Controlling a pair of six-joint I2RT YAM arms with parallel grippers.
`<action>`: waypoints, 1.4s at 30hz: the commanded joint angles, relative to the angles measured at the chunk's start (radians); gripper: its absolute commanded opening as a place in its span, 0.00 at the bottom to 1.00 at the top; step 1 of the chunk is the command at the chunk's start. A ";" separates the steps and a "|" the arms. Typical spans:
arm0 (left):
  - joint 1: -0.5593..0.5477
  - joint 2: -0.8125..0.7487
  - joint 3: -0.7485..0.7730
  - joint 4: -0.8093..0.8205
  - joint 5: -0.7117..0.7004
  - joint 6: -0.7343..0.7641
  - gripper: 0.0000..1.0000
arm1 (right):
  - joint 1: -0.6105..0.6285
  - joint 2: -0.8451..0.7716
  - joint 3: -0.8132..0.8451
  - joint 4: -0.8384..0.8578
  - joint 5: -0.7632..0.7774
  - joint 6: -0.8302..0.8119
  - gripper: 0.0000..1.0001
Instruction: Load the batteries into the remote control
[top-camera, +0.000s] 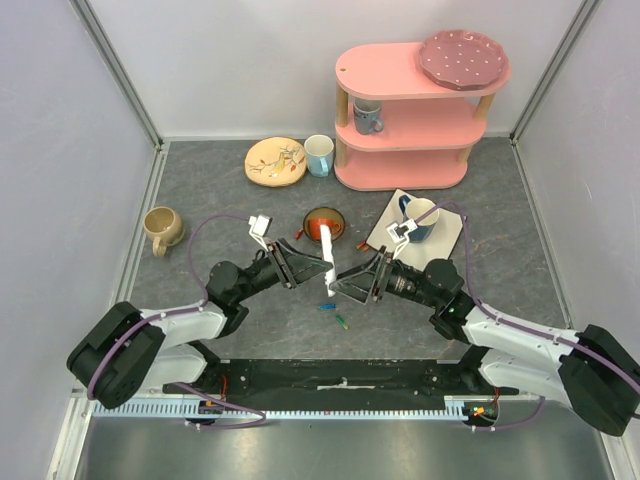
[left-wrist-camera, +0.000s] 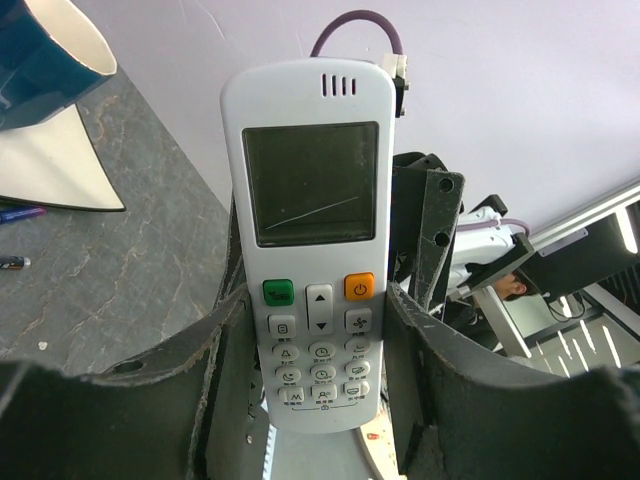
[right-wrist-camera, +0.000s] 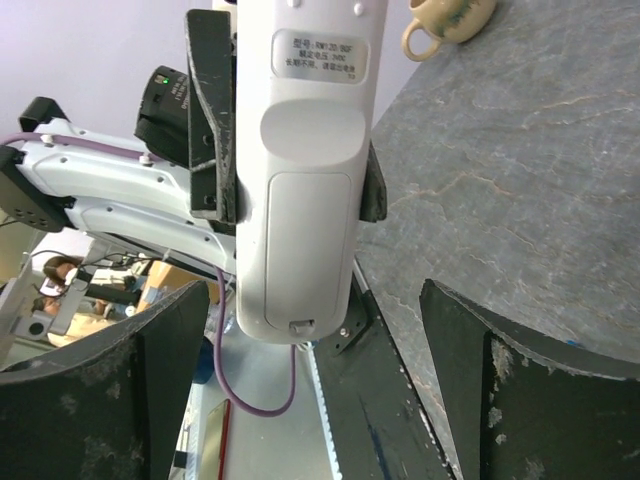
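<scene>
My left gripper (left-wrist-camera: 315, 335) is shut on the lower end of the remote control (left-wrist-camera: 310, 190), a white bar held level on its edge off the table, its screen and buttons facing the left wrist camera. From above, the remote control (top-camera: 329, 262) is between both grippers. My right gripper (right-wrist-camera: 320, 390) is open, its fingers spread wide on either side of the remote control's (right-wrist-camera: 305, 230) back, not touching it. The back cover looks closed. Two batteries lie on the table below: a blue one (top-camera: 327, 306) and a green one (top-camera: 343, 322).
A brown bowl with something orange in it sits just behind the remote. A blue cup (top-camera: 420, 215) stands on a white napkin (top-camera: 440, 235) to the right. A beige mug (top-camera: 161, 228) is at left; a plate (top-camera: 275, 160), a cup (top-camera: 319, 154) and a pink shelf (top-camera: 405, 110) stand at the back.
</scene>
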 joint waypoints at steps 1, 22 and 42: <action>-0.014 0.011 0.047 0.226 0.024 -0.010 0.02 | 0.006 0.030 0.041 0.168 -0.038 0.048 0.93; -0.034 0.005 0.066 0.219 0.019 -0.009 0.15 | 0.022 0.078 0.041 0.219 -0.142 0.029 0.35; -0.065 -0.310 0.375 -1.066 -0.261 0.471 0.99 | 0.063 -0.109 0.425 -1.095 0.307 -0.697 0.30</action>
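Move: My left hand already holds the remote control level and on edge, its middle about 2 cm ahead of that hand. From my open right hand, the remote's middle is roughly 5 cm ahead, 2 cm to the left and 1 cm up, with the battery-cover end nearest. Some 20 cm below my right hand lie the blue batteries, level with it and 3 cm left, and the green battery, 4 cm back and 1 cm right. I ease my right hand about 1.5 cm left and as much up, close its fingers across the edges of the remote's battery end, and keep that grip. Then my left fingers open wide and that hand lifts some 4 cm off, while my right rises briefly, then carries the remote rightward and down, its fingertips tipping about 30 degrees lower. ##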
